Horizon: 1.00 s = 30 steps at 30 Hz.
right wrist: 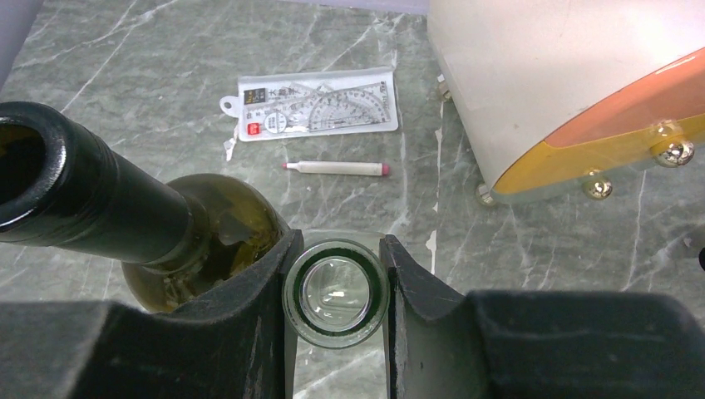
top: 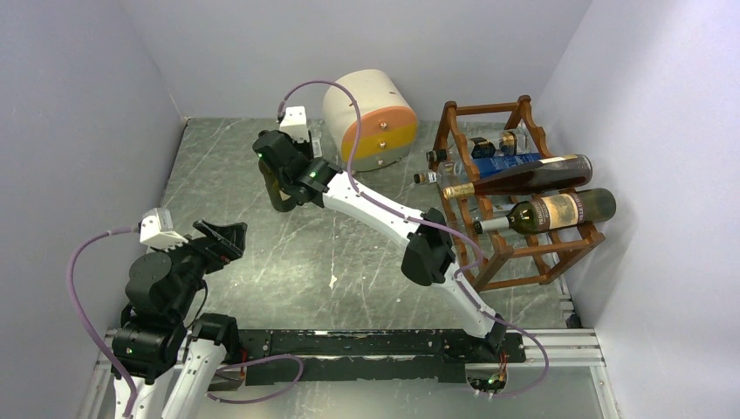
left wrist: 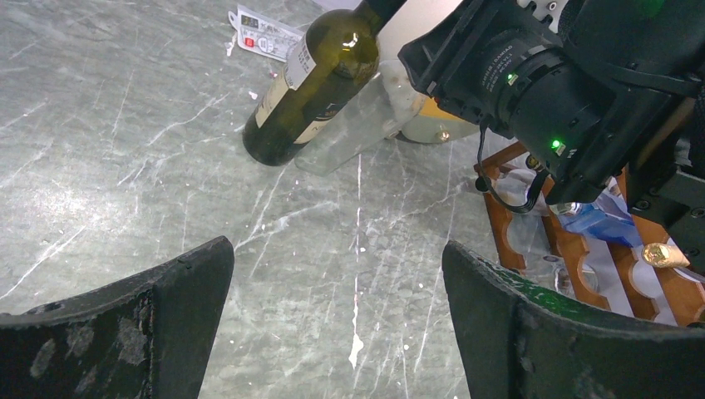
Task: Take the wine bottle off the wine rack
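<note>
The reddish-brown wine rack (top: 524,249) stands at the right and holds at least four bottles: a clear one with a dark label, a clear one with a blue label (top: 497,157), a brown one (top: 524,179) and a dark labelled one (top: 550,212). My right gripper (right wrist: 335,245) is far from the rack at mid-left (top: 297,179). It is shut on the neck of a clear glass bottle (right wrist: 335,291), which is upright with its base at or near the table (left wrist: 357,125). An olive-green wine bottle (right wrist: 91,195) stands right beside it (left wrist: 312,83). My left gripper (left wrist: 337,249) is open and empty above the table (top: 222,237).
A round cream-and-orange drawer box (top: 371,118) (right wrist: 574,91) sits at the back, close to the right gripper. A packaged ruler set (right wrist: 316,104) and a white pen (right wrist: 337,168) lie on the table beyond the bottles. Grey walls close in the left, back and right.
</note>
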{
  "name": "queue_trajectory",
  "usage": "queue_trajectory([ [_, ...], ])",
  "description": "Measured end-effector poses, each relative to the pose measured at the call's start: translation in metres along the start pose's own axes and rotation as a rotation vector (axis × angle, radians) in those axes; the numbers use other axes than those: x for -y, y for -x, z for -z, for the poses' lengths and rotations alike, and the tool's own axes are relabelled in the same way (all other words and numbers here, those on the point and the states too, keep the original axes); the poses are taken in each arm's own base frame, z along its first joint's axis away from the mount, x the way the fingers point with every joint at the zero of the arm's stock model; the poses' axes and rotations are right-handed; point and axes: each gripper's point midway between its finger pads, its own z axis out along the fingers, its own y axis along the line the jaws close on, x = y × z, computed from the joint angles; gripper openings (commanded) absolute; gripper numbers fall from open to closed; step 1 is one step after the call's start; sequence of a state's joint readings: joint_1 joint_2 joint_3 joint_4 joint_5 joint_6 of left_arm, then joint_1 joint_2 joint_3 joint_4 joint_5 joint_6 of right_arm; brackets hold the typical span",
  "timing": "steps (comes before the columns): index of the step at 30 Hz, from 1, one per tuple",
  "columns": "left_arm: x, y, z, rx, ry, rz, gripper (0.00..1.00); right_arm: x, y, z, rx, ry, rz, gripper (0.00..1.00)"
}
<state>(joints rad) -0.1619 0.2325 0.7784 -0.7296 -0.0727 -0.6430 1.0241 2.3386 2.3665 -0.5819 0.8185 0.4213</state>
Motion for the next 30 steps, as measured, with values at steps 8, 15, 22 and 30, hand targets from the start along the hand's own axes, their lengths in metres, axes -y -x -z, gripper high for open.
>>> queue_trajectory([
  [8, 0.001, 0.000, 0.000, -0.002, -0.003, 0.000, 0.99, 0.000, 0.001, -0.001, -0.003, -0.002, -0.001, 0.46],
  [15, 0.001, -0.001, 0.000, -0.003, -0.005, 0.000, 0.99, -0.003, 0.005, -0.001, 0.005, 0.004, -0.012, 0.51],
  [22, 0.001, 0.000, 0.000, -0.003, -0.006, 0.000, 0.99, -0.005, 0.004, 0.000, 0.000, 0.017, -0.012, 0.55],
  [30, 0.002, 0.001, 0.000, 0.001, -0.012, -0.006, 0.99, -0.002, 0.025, 0.023, -0.002, 0.074, -0.028, 0.65],
])
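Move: The right gripper is closed on the neck of the clear wine bottle, which already stands on the table with its middle straight below the hand, about 10 cm down. The green bottle stands roughly 8 cm left of the hand and 1 cm farther out; the white marker lies some 8 cm ahead and 1 cm left, on the table. From the idle left hand the clear bottle is about 21 cm ahead, 17 cm right and 15 cm lower. Hold the right gripper nearly in place over the standing clear bottle and open the fingers partway, letting go of the neck. Then lift away from the mouth, about 3 cm up and 1 cm back towards the base, slowly at first and faster at the end, with the fingers still spreading. ##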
